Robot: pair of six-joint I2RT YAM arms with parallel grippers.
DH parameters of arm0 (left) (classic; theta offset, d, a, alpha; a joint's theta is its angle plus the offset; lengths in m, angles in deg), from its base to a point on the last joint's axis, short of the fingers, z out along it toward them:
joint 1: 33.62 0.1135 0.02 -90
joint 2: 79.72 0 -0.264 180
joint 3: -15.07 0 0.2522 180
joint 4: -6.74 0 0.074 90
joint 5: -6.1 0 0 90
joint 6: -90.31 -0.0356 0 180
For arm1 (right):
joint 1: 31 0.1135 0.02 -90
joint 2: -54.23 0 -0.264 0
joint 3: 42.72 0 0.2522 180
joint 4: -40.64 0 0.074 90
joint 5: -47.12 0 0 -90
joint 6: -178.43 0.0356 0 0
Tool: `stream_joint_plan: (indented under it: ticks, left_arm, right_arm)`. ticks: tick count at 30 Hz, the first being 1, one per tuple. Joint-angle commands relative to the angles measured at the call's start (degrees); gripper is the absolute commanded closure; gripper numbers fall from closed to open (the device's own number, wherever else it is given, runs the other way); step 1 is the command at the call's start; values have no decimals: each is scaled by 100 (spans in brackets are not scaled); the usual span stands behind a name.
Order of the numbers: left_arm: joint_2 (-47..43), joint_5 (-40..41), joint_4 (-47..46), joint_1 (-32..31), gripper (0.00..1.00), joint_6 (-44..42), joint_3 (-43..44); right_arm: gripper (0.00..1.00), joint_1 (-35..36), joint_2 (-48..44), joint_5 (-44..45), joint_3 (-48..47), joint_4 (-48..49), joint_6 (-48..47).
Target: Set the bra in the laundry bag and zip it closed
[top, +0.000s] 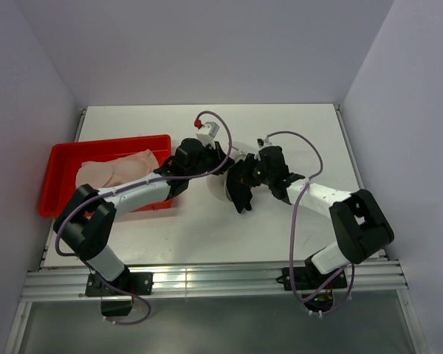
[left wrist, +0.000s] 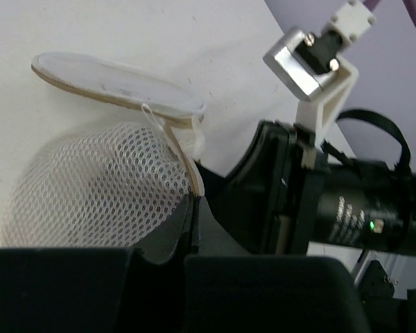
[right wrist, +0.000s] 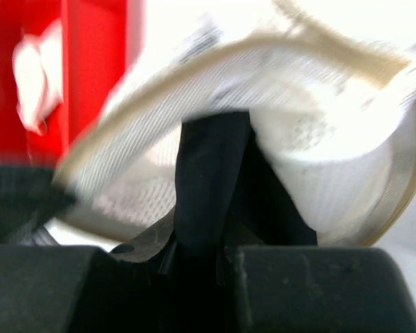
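Note:
The laundry bag of white mesh sits mid-table between my two grippers. In the left wrist view its mesh body bulges at left and its flat round lid stands open above it. My left gripper is shut on the bag's beige zipper rim. My right gripper is shut on a black bra at the bag's rim; that view is blurred. The pale pink bra lies in the red tray at left.
The red tray stands at the table's left edge, beside my left forearm, and it shows blurred in the right wrist view. The right gripper's black body sits close beside the left fingers. White walls enclose the table.

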Motion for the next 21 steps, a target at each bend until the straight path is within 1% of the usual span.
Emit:
stream_joint_plan:
  ticks: [1,4,9,11,14,16,19,21]
  left_arm:
    - [-502,-324,-433,-5,100,110,-250]
    - [-608,-332,-249,-5,100,154,-400]
    - [-652,-683,-257,-5,100,304,-593]
    - [-669,-771,-283,-5,100,427,-629]
    - [-643,-825,-108,-5,100,541,-550]
    - [-634,-886,-12,-14,100,646,-488]
    - [-608,-991,33,-14,100,821,-401]
    - [-599,-1114,-37,-5,100,954,-383]
  right_arm:
    - [100,-79,-193,653,-26,633,653]
    - [100,-70,-386,1057,159,1125,1268]
    - [100,-53,-483,2260,335,1391,2322]
    - [100,-53,-405,2490,413,1514,2769]
    - [100,-18,-255,2842,344,1418,3289]
    - [100,52,-229,3306,317,1278,3605]
    - [100,105,-28,3650,186,1137,3827]
    - [100,201,148,3949,10,805,3871]
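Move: My right hand grips the black bra at the laundry bag's open mouth; the mouth's middle is about 3 cm ahead, 3 cm left and slightly below, with the lid flap roughly 10 cm ahead, 2 cm left and lower. My left hand pinches the mouth's rim. From that hand the gripped part of the bra is some 5 cm right, 3 cm back and 8 cm lower; the mesh pouch hangs about 4 cm back, 3 cm left and 10 cm down. I push my right hand forward about 5 cm and 4 cm to the right, rising some 3 cm before easing down a little, while I swing it clockwise by roughly 40 degrees, keeping the bra pinched in the bag's mouth. Meanwhile my left hand, still shut on the rim, draws back about 4 cm to hold the mouth against that motion. ##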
